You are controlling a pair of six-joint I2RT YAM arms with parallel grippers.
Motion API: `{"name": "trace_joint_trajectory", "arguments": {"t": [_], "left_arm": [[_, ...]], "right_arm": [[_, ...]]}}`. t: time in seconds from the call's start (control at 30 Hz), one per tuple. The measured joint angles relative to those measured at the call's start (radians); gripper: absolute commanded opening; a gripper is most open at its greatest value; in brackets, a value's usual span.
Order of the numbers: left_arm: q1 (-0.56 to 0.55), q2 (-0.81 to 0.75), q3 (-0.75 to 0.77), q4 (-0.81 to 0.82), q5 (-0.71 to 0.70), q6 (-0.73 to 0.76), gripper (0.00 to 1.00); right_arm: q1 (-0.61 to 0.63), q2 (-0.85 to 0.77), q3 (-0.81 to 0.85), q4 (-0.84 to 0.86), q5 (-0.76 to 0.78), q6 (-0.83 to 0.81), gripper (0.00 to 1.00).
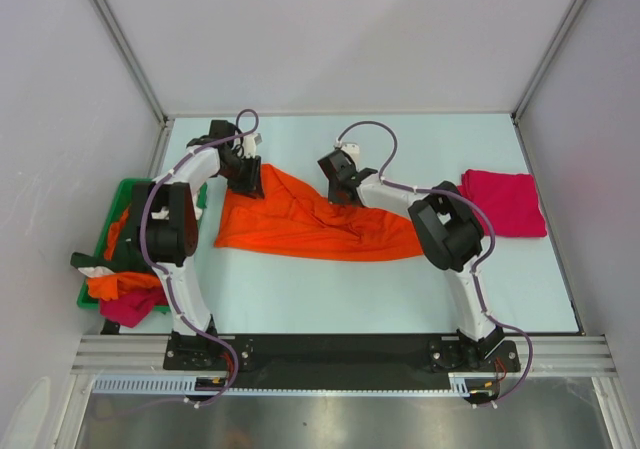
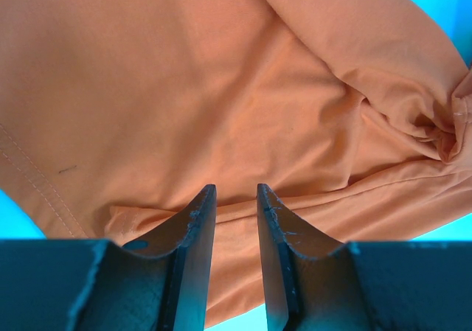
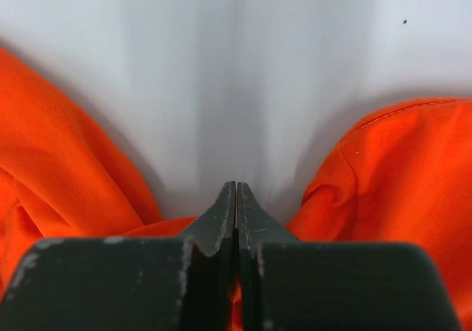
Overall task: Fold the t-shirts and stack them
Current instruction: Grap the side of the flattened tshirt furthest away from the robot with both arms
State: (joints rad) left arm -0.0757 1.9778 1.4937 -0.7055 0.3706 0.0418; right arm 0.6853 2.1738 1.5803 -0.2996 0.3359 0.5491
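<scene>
A bright orange t-shirt [image 1: 310, 224] [image 2: 221, 88] [image 3: 59, 161] lies crumpled and partly spread in the middle of the table. My left gripper [image 1: 248, 181] [image 2: 236, 191] hovers at the shirt's far-left corner, jaws a small way apart, with the cloth showing in the gap below them. At the shirt's far edge, my right gripper [image 1: 338, 191] [image 3: 236, 187] is shut, and a sliver of orange cloth is pinched between its fingers. A magenta-red t-shirt [image 1: 503, 202] lies folded on the right side of the table.
A green plastic bin [image 1: 125, 194] sits at the left edge, beside the left arm, with orange cloth [image 1: 125, 286] and magenta cloth [image 1: 130, 309] spilling over its near end. White walls and metal posts enclose the table on three sides.
</scene>
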Motion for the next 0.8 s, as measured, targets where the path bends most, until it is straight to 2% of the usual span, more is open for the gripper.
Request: {"name": "trace_joint_trajectory", "arguments": {"t": [0.43, 0.8], "left_arm": [[-0.001, 0.0, 0.001, 0.0, 0.0, 0.0, 0.34], [-0.001, 0.0, 0.001, 0.0, 0.0, 0.0, 0.34]], "right_arm": [[-0.015, -0.067, 0.014, 0.003, 0.088, -0.035, 0.0], [0.01, -0.224, -0.026, 0.021, 0.182, -0.052, 0.0]]}}
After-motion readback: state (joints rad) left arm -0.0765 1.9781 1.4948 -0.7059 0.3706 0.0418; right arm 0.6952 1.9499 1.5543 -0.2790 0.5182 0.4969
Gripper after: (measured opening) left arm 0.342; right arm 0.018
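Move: The closed right fingers already pinch the bunched middle of the orange shirt's far edge, right at the hand point and just above the table. From there the shirt's far-left corner is about 17 cm left and 11 cm ahead, its right end some 21 cm right and 10 cm back, and the folded red shirt roughly 38 cm right and level with it. From the left hand the pinched edge lies about 20 cm right, level fore and aft, some 3 cm lower. The right hand keeps its pinch on the far edge of the orange shirt and lifts it about 11 cm, slowly at first with a slight drift forward and to the right, then faster and almost straight up, easing back a touch near the end. As it climbs the wrist tips the fingers up by some 15 degrees to point more forward, carrying the cloth away from the table while the gripper stays shut. ##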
